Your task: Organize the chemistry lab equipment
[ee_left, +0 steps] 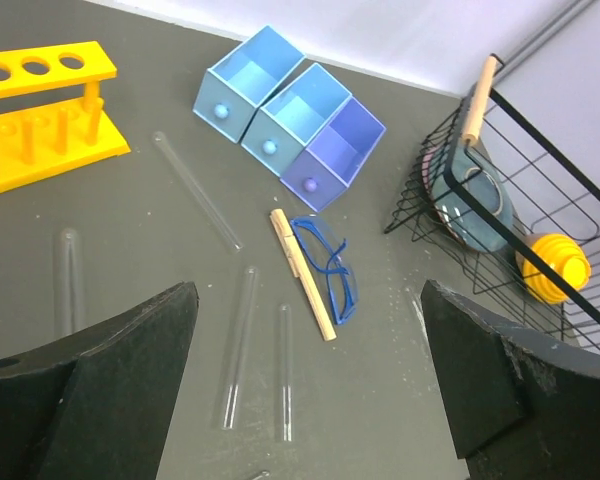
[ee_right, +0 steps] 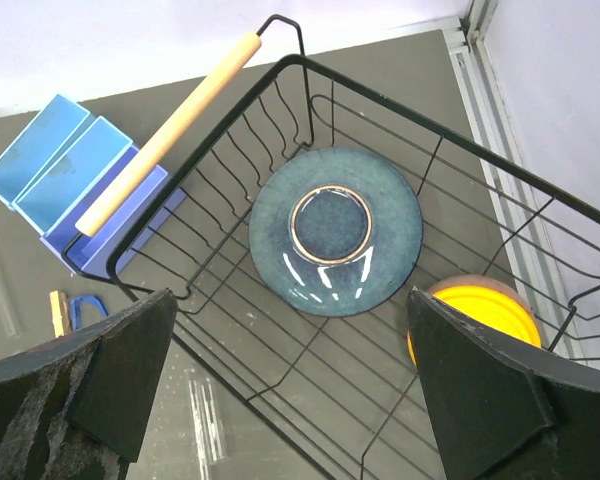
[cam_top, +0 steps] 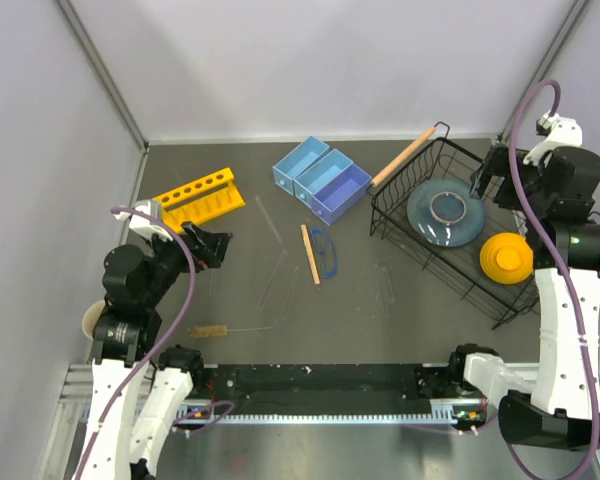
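Several clear glass tubes (ee_left: 238,345) lie scattered on the dark table. One long tube (ee_left: 195,190) lies beside a yellow rack (ee_left: 40,115). The blue-framed safety glasses (ee_left: 332,272) rest against the flat wooden stick (ee_left: 302,273) at mid-table. A wire-handled bristle brush (cam_top: 215,329) lies near the front left. My left gripper (ee_left: 309,330) hovers open above the tubes, holding nothing. My right gripper (ee_right: 290,310) hangs open over the black wire basket (ee_right: 280,70), also with nothing in it. More tubes (ee_right: 205,420) lie outside the basket's near wall.
Three blue open boxes (cam_top: 320,178) stand at the back centre, next to the yellow rack (cam_top: 198,197). The basket (cam_top: 400,215) at the right has a wooden handle (cam_top: 405,158) and holds a grey-blue plate (ee_right: 335,230) and a yellow bowl (ee_right: 480,320).
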Robot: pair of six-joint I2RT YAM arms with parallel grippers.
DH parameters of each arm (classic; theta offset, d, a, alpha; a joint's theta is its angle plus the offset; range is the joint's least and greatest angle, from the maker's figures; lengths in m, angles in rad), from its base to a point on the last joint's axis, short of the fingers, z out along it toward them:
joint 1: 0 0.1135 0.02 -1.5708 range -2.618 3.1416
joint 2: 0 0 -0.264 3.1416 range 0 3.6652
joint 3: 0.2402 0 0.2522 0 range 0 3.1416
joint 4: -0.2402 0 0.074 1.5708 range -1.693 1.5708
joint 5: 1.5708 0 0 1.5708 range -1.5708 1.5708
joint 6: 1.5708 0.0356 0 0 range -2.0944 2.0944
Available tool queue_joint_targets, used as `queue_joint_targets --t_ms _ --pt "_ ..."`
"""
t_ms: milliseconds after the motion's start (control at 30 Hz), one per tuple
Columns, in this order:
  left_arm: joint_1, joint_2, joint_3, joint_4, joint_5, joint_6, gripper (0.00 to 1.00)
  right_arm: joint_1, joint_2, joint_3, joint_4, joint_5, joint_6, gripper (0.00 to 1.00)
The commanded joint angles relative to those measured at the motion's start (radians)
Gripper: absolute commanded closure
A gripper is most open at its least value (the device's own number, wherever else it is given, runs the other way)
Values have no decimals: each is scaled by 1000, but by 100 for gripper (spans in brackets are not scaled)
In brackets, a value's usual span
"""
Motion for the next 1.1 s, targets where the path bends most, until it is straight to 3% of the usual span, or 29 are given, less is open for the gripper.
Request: queue_joint_targets --t_ms 0,167,300,333,567,900,1067 --pt "-3 -15 13 63 74 -25 1 -8 -15 53 -9 -43 23 1" --pt "-5 46 20 60 170 -26 1 -8 -29 48 -15 -279 -90 1" --pt "-17 150 46 16 239 -6 1 -2 19 28 -108 -793 -288 1" --pt "-29 193 50 4 233 9 1 20 30 34 -127 -830 -294 1" --pt "-325 421 130 -72 -142 32 1 143 66 5 -168 -822 -429 1" --pt "-336 886 303 -64 -380 -49 2 143 132 -49 -164 -865 -475 1" --pt "-328 1145 542 -160 -417 -109 2 145 139 -76 -153 -850 -485 1"
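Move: From the left hand, the test tube beside the yellow rack lies about 20 cm ahead, 7 cm right and 29 cm below; the rack is some 25 cm ahead and 11 cm left, the blue drawers 31 ahead and 22 right, the wooden clamp 11 ahead and 19 right. From the right hand, the pair of glass tubes is roughly 7 cm back, 15 cm left and 35 cm down; the basket's plate sits 12 ahead and 2 right. Towards the test tube beside the rack, the left hand first swings right and down, then drives forward and down, ending about 17 cm lower and 12 cm farther out, fingers tipping down some 40 degrees. The right hand sweeps about 15 cm left off the basket towards the tube pair, turning some 60 degrees counter-clockwise, easing back a little, then sinking about 6 cm in all. Both grippers stay open, touching nothing. ##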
